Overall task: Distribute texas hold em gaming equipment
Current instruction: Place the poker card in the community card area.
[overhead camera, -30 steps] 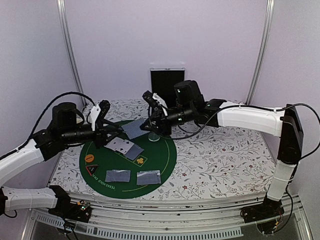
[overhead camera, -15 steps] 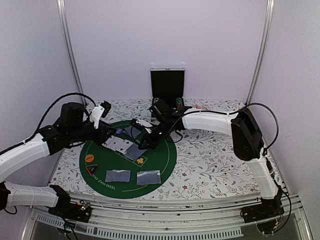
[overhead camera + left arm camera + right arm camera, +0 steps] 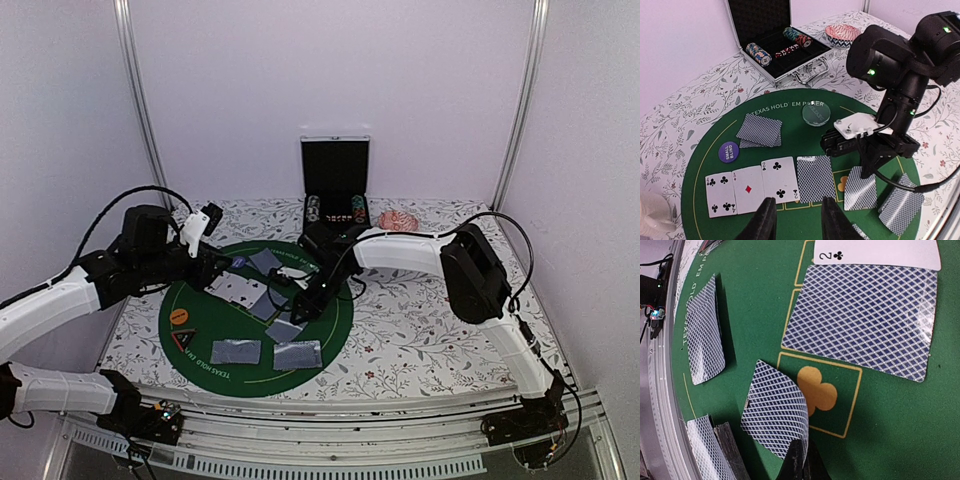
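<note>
On the round green mat (image 3: 335,312) lie three face-up cards (image 3: 747,186) and one face-down card (image 3: 816,177) in a row. My right gripper (image 3: 802,460) is shut on the edge of a bent face-down card (image 3: 774,412), low over the mat beside the orange club mark (image 3: 819,389); from above, this card (image 3: 283,330) sits just past two face-down cards (image 3: 236,351) at the mat's near edge. My left gripper (image 3: 799,222) hovers open and empty just in front of the row. A face-down pile (image 3: 760,131), a dark blue disc (image 3: 729,151) and a pale disc (image 3: 816,113) lie farther back. An orange disc (image 3: 178,316) and a black triangle (image 3: 183,338) rest at the mat's left.
An open metal case (image 3: 777,45) with rows of chips stands behind the mat. A patterned bowl (image 3: 842,34) sits to its right. The right arm (image 3: 400,248) stretches across the back right of the mat. The floral tablecloth (image 3: 430,320) surrounds the mat.
My right gripper has swung from the back of the mat down and forward with a face-down card. The left gripper has moved a little lower and turned somewhat.
</note>
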Motion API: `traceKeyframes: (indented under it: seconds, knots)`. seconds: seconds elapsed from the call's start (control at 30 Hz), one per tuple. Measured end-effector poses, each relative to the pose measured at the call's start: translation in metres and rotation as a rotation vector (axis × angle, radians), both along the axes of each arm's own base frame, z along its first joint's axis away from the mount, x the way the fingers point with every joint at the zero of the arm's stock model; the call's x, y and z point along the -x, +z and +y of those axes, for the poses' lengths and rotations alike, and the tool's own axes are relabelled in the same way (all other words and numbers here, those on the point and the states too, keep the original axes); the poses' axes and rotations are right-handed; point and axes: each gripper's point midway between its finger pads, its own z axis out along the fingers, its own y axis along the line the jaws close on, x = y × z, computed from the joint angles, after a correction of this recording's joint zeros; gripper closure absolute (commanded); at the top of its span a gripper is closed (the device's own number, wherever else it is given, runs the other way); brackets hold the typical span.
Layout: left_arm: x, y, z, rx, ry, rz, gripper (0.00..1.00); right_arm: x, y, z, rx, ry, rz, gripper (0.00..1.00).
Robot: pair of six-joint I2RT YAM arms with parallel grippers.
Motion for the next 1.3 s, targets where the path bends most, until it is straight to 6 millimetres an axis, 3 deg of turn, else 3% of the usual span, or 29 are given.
traceKeyframes:
  seconds: [0.5, 0.6, 0.67, 0.8, 0.87, 1.17, 1.2, 1.27, 1.3]
  knots:
    - [0.0, 0.0, 0.0, 0.0, 0.001, 0.001, 0.68, -0.03, -0.008, -0.001, 0.049, -0.054, -0.099, 0.98]
    - [0.0, 0.0, 0.0, 0.0, 0.001, 0.001, 0.68, -0.033, -0.008, 0.0, 0.054, -0.059, -0.112, 0.94]
    - [0.0, 0.0, 0.0, 0.0, 0.001, 0.001, 0.68, -0.035, -0.008, 0.001, 0.057, -0.061, -0.12, 0.85]
    - [0.0, 0.0, 0.0, 0.0, 0.0, 0.001, 0.68, -0.038, -0.006, 0.002, 0.056, -0.065, -0.132, 0.48]
    - [0.0, 0.0, 0.0, 0.001, -0.002, 0.001, 0.68, -0.039, -0.004, 0.005, 0.053, -0.063, -0.148, 0.41]
    - [0.0, -0.001, -0.001, 0.003, -0.007, 0.005, 0.68, -0.056, -0.001, 0.003, 0.095, -0.094, -0.268, 0.27]
    - [0.0, -0.001, -0.001, 0.002, -0.007, 0.006, 0.68, -0.059, 0.0, 0.0, 0.107, -0.104, -0.286, 0.23]
    - [0.0, -0.002, -0.001, 0.001, -0.006, 0.008, 0.68, -0.065, 0.002, -0.005, 0.128, -0.124, -0.311, 0.03]
    - [0.0, -0.002, -0.001, 0.001, -0.006, 0.008, 0.68, -0.066, 0.005, -0.01, 0.135, -0.133, -0.325, 0.01]
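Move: The right gripper holds the face-down poker card low over the mat. The empty club square it is meant for has its middle roughly 1 cm ahead, 4 cm left and 1 cm below the hand. The face-down card already in the next square lies about 4 cm ahead and 8 cm left, the near pair of hole cards some 10 cm back and 2 cm right. From the idle left hand the club square is about 11 cm right, level fore and aft, 19 cm down. Slide the right gripper forward with the pinched card, about 4 cm and sinking just under 1 cm, to bring the card over the club square beside its face-down neighbour. Open the fingers wide to let go of it, then carry on forward another 3 cm or so off the card, tilting the fingertips forward and up by some 20 degrees overall. ##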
